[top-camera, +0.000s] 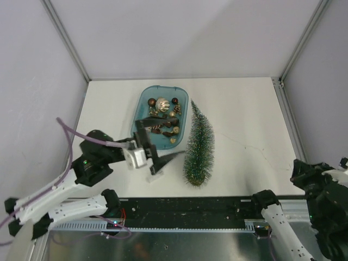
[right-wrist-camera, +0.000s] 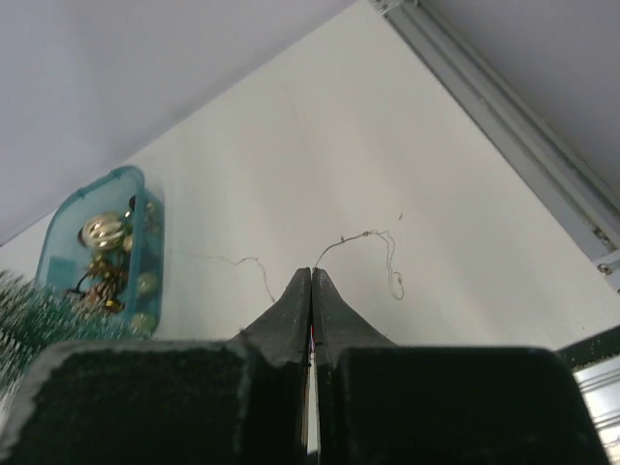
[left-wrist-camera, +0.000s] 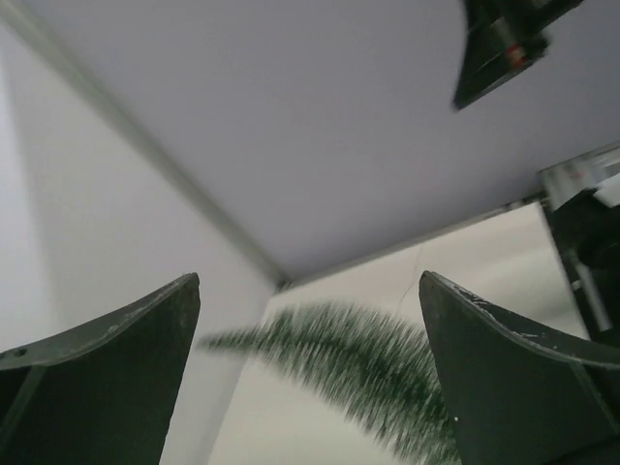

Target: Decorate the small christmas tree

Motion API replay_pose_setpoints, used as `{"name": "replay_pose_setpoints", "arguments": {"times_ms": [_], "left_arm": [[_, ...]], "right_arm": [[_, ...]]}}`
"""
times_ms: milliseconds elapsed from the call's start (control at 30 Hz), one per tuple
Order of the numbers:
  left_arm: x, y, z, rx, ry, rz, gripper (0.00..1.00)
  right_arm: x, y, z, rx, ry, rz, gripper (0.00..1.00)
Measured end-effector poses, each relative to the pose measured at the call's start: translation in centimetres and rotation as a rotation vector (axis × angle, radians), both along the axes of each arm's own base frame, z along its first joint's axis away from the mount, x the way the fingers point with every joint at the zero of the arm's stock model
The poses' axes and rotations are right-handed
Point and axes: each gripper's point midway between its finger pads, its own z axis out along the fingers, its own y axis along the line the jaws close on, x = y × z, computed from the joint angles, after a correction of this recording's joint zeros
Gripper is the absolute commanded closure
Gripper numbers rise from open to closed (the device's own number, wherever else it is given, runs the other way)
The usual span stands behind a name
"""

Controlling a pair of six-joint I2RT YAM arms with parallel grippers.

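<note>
The small christmas tree (top-camera: 198,144) lies flat on the white table, its tip pointing away from me and its round base near the front edge. In the left wrist view the tree (left-wrist-camera: 368,358) shows blurred between the fingers, some way ahead. My left gripper (top-camera: 171,141) is wide open and empty, just left of the tree and at the tray's near right corner; its near finger (top-camera: 175,155) points at the tree. The left gripper (left-wrist-camera: 309,276) holds nothing. My right gripper (right-wrist-camera: 311,274) is shut on nothing, high above the front right corner (top-camera: 318,185).
A teal tray (top-camera: 142,103) with several gold, silver and brown ornaments (top-camera: 163,111) stands left of the tree; the tray (right-wrist-camera: 58,242) also shows in the right wrist view. A thin wiry line (right-wrist-camera: 373,242) runs across the table (top-camera: 244,109). Walls enclose three sides.
</note>
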Motion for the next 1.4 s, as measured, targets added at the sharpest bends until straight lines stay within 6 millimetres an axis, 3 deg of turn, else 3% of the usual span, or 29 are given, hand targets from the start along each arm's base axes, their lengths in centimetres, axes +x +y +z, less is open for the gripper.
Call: {"name": "replay_pose_setpoints", "arguments": {"times_ms": [100, 167, 233, 333, 400, 467, 567, 667, 900, 1100, 1233, 1400], "left_arm": [[-2.7, -4.2, 0.8, 0.046, -0.021, -0.113, 0.0], [-3.2, -7.2, -0.2, 0.099, -0.019, -0.143, 0.0], [-3.3, -10.4, -2.3, 0.168, -0.01, -0.151, 0.0], [-3.0, -15.0, -7.4, 0.298, 0.016, -0.141, 0.0], [-3.1, -17.2, -11.0, 0.384, 0.014, -0.132, 0.0], [-3.6, -18.9, -13.3, 0.428, -0.007, -0.13, 0.0], [-4.6, -21.2, -15.5, 0.461, -0.033, -0.123, 0.01], [-5.1, -23.5, -15.7, 0.448, -0.051, -0.098, 0.0], [-4.5, -27.2, -13.7, 0.357, -0.103, 0.009, 0.0], [-4.4, -28.2, -14.5, 0.354, -0.111, 0.015, 0.02], [-5.1, -28.4, -14.8, 0.354, -0.113, -0.023, 0.17], [-5.6, -28.2, -16.1, 0.375, -0.1, -0.052, 0.51]], "right_arm": [[-1.1, 0.0, -0.2, 0.019, 0.002, 0.062, 1.0], [-1.7, 0.4, 0.0, 0.03, -0.011, 0.121, 1.0], [-2.2, 1.1, 0.5, 0.042, -0.033, 0.188, 1.0], [-2.9, 2.3, 1.1, 0.046, -0.054, 0.286, 1.0], [-3.3, 3.0, 1.5, 0.042, -0.065, 0.345, 1.0], [-3.8, 3.6, 1.8, 0.041, -0.074, 0.397, 1.0], [-4.5, 4.3, 2.0, 0.036, -0.077, 0.46, 1.0], [-5.1, 4.9, 1.9, 0.034, -0.068, 0.516, 1.0], [-6.0, 6.3, 1.5, 0.035, -0.054, 0.621, 1.0], [-7.3, 6.9, 2.7, 0.044, -0.095, 0.684, 1.0], [-8.0, 7.0, 3.4, 0.05, -0.124, 0.711, 1.0], [-8.3, 7.3, 3.6, 0.053, -0.127, 0.733, 1.0]]}}
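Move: For my left hand, the loose light wire hanging just under my right fingertips is about 37 cm to the right, 1 cm ahead and 17 cm lower. The right fingertips themselves are some 39 cm right, 4 cm back and 10 cm down; the christmas tree's middle is roughly 9 cm right, 5 cm ahead and 20 cm below. From my right hand, that wire hangs about 5 cm ahead, 3 cm left and 7 cm below. I sweep my open left hand some 28 cm right and 16 cm down, drawing back a little, towards the wire below my right gripper, its fingers tipping down about 20 degrees; only at the end do they start closing around the wire. My right hand keeps its pinch on the wire, eases back and left to meet it, rising slightly, and turns some 40 degrees counter-clockwise. ##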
